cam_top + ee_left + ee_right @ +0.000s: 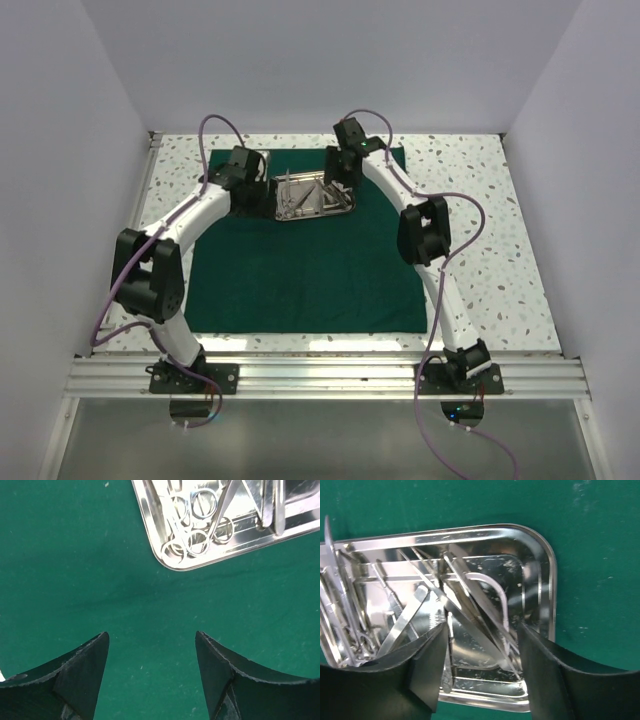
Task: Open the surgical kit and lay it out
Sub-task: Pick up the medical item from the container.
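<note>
The surgical kit lies unwrapped: its dark green cloth (300,280) is spread flat, and the shiny steel tray (345,212) stands on it near the back edge. Thin steel instruments (470,595) are piled crosswise in the tray (547,570). Ring handles (192,540) crowd the tray's left corner (185,566). My left gripper (151,635) hangs open over bare cloth (75,555) just left of the tray, with nothing between its fingers. My right gripper (482,627) hovers over the tray's right end, jaws apart on either side of several instrument tips. From above, the left gripper (258,192) and right gripper (338,186) flank the tray.
The cloth lies on a speckled white tabletop (480,220) enclosed by white walls on three sides. An aluminium rail (320,375) carrying both arm bases runs along the near edge. Purple cables (215,125) loop above each arm.
</note>
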Motion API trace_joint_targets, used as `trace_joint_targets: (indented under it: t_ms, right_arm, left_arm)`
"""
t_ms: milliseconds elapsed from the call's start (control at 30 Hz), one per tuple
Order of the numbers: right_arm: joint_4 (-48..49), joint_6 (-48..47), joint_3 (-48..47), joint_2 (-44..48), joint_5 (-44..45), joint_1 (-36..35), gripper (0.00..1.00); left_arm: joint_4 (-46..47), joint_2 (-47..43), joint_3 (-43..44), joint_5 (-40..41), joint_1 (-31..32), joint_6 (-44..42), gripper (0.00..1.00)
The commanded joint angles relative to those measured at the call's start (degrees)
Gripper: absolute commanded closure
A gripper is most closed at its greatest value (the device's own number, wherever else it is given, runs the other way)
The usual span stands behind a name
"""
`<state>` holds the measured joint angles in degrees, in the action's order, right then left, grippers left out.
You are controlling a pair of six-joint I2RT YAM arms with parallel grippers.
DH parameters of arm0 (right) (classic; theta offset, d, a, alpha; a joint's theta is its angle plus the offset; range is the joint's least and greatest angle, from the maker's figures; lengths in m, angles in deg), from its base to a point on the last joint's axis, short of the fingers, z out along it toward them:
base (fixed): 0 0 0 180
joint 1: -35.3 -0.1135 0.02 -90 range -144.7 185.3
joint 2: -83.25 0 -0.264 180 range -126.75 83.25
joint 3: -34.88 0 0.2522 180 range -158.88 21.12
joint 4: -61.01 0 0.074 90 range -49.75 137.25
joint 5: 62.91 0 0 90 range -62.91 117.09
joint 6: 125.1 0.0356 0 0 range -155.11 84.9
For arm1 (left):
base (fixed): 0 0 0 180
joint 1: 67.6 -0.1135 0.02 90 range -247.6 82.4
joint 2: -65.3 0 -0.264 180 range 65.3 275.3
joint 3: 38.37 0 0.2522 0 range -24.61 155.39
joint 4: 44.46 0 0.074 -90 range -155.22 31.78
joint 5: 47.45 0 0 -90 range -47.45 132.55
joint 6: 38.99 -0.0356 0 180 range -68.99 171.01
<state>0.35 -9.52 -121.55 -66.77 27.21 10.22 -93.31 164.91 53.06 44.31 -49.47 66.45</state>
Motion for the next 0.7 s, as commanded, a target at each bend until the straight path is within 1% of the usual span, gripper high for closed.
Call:
trace_joint_targets:
  t_ms: [0, 33, 67, 133, 200, 333, 400, 433, 500, 533, 567, 633, 667]
  right_arm:
    - [-3.89, -1.85, -1.91, -0.98, 3.30, -0.41, 0.44]
    - [-4.52, -2.29, -1.47, -1.07, 4.44, -0.76, 0.52]
    - [-5.04, -2.47, -0.77, -0.81, 4.80, -0.76, 0.55]
    - [-5.84, -2.73, 1.42, -0.10, 5.33, -1.11, 0.58]
    - [-6.45, -3.08, 2.57, -0.28, 5.77, -1.29, 0.58]
    - [-6.81, -3.35, 2.31, -0.98, 6.29, -1.90, 0.59]
    - [-7.16, -3.52, 1.79, -1.33, 6.99, -2.25, 0.62]
    - [-7.25, -3.61, 1.87, -1.42, 7.17, -2.34, 0.69]
    - [-7.42, -3.61, 2.57, -1.51, 7.26, -2.52, 0.76]
    - [-7.42, -3.78, 2.92, -1.51, 7.18, -2.78, 0.83]
    - [-7.51, -3.87, 3.27, -1.68, 7.00, -2.78, 0.87]
    - [-8.56, -4.31, 3.45, -2.03, 6.65, -2.87, 1.00]
    - [-8.83, -4.58, 3.54, -2.04, 6.30, -3.04, 1.00]
  left_arm:
    - [0.46, -2.23, -0.68, 0.17, -0.38, -0.32, 0.27]
    - [0.64, -2.14, -0.68, 0.09, -0.46, -0.32, 0.27]
    - [0.81, -2.06, -0.68, -0.09, -0.55, -0.32, 0.27]
    - [1.25, -1.70, -0.59, -0.61, -0.90, -0.41, 0.28]
    - [1.34, -1.35, -0.33, -0.88, -1.08, -0.41, 0.28]
    - [1.60, -0.91, -0.41, -1.50, -1.43, -0.50, 0.29]
    - [1.69, -0.91, -0.41, -1.50, -1.43, -0.59, 0.29]
    - [1.69, -0.91, -0.50, -1.50, -1.43, -0.59, 0.29]
    - [1.78, -1.09, -0.76, -1.50, -1.43, -0.59, 0.29]
    - [1.87, -1.26, -0.85, -1.50, -1.43, -0.59, 0.30]
    - [1.96, -1.26, -1.03, -1.50, -1.43, -0.59, 0.29]
    - [2.04, -1.44, -1.20, -1.50, -1.52, -0.59, 0.30]
    - [2.13, -1.44, -1.20, -1.50, -1.43, -0.59, 0.30]
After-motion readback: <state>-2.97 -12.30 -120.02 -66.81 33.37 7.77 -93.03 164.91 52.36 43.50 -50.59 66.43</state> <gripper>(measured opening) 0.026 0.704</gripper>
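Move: The tweezers to be picked up lie in the tray almost straight below the right hand, some 2 cm down. From this hand, at much the same depth, a second pair of tweezers lies about 2 cm left and level, the flat-handled forceps about 6 cm left and level, and the scissors about 10 cm left and 1 cm back. From the left hand, the tweezers are roughly 15 cm ahead, 16 cm right and 8 cm down. The right hand eases back and down about 2 cm each into the tray, closing its fingers on the tweezers. ##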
